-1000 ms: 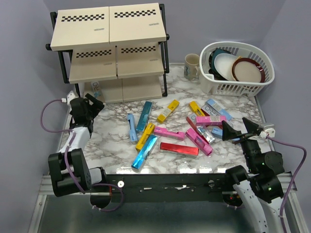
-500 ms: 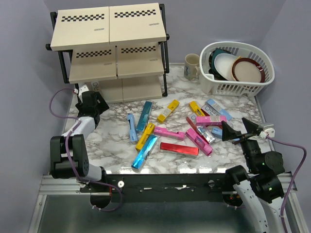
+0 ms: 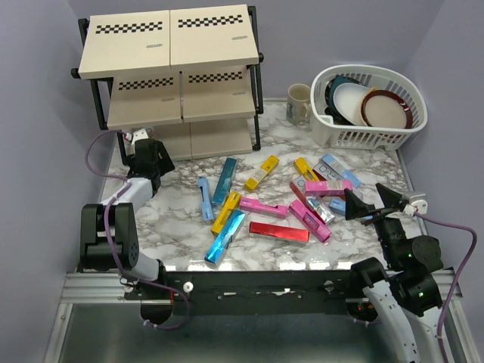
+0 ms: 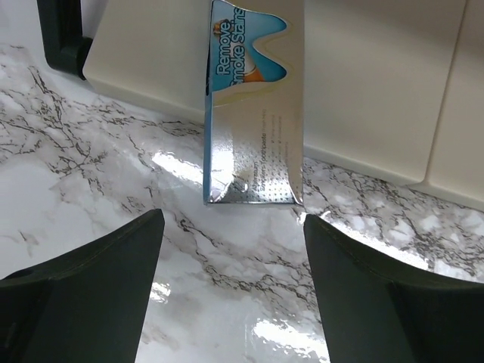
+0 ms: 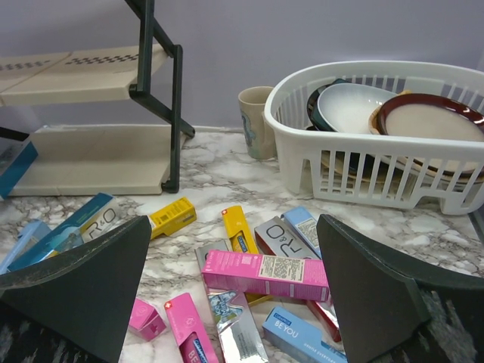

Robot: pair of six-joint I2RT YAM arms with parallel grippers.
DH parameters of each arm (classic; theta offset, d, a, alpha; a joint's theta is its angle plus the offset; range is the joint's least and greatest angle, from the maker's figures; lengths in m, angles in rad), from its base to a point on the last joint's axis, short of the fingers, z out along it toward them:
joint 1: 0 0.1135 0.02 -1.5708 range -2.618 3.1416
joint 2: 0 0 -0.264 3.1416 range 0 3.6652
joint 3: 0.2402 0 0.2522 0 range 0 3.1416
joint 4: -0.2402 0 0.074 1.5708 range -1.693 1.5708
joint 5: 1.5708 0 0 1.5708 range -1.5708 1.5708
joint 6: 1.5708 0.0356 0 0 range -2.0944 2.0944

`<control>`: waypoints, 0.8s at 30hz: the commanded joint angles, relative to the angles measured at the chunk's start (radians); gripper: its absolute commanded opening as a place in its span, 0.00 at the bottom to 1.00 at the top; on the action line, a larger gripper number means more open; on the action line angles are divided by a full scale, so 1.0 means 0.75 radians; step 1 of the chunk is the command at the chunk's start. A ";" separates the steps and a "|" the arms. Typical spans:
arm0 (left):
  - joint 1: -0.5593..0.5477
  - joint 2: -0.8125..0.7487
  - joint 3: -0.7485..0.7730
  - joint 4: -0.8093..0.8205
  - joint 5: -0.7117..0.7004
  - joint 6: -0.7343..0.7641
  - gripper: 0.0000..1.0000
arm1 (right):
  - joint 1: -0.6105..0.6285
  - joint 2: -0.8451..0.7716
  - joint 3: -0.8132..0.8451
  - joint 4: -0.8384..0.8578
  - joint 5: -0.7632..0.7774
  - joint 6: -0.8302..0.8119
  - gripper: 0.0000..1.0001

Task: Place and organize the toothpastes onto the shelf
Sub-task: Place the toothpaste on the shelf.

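The shelf stands at the back left. A silver toothpaste carton lies with its far end on the shelf's bottom board and its near end at the marble top. My left gripper sits just short of it, open, with nothing between its fingers. Several more toothpastes lie scattered mid-table: a pink one, a red one, a teal one and a yellow one. My right gripper hangs open to the right and in front of the pile.
A white dish basket with plates stands at the back right, and a mug sits beside it. Purple walls close in the left, back and right. The shelf's black leg stands left of the silver carton.
My left gripper has moved forward to the shelf's bottom tier, and its jaws have narrowed a little. The right arm and the scattered cartons have stayed still.
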 commanded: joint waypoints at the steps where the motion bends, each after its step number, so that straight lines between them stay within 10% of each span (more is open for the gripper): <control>1: -0.002 0.077 0.070 0.020 -0.062 0.059 0.81 | 0.014 -0.378 0.035 -0.022 0.006 0.000 1.00; 11: -0.002 0.091 0.076 0.065 -0.011 0.253 0.53 | 0.016 -0.380 0.035 -0.025 0.008 0.000 1.00; 24: 0.090 0.073 0.099 0.012 0.127 0.462 0.61 | 0.024 -0.380 0.041 -0.033 0.004 0.004 1.00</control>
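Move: Straight out from the left hand, the blue toothpaste already lies on the lowest shelf with its near end just past the fingertips; its middle is about 11 cm ahead and 3 cm left, roughly level in height. The shelf's left post foot stands some 10 cm left and 5 cm ahead. The light-blue toothpaste lies 14 cm right and 9 cm back, a little lower. From the right hand, the blue toothpaste is about 32 cm ahead, 60 cm left and 23 cm below. Closing its fingers from nearly wide to about half open, the left hand eases roughly 1 cm forward and slightly down to the toothpaste's near end, apparently nudging it inward with the fingertips. Then it goes about 2 cm left, quickest at the end, turning some 10 degrees clockwise and rolling its left side up. The fingers don't grip the box. ##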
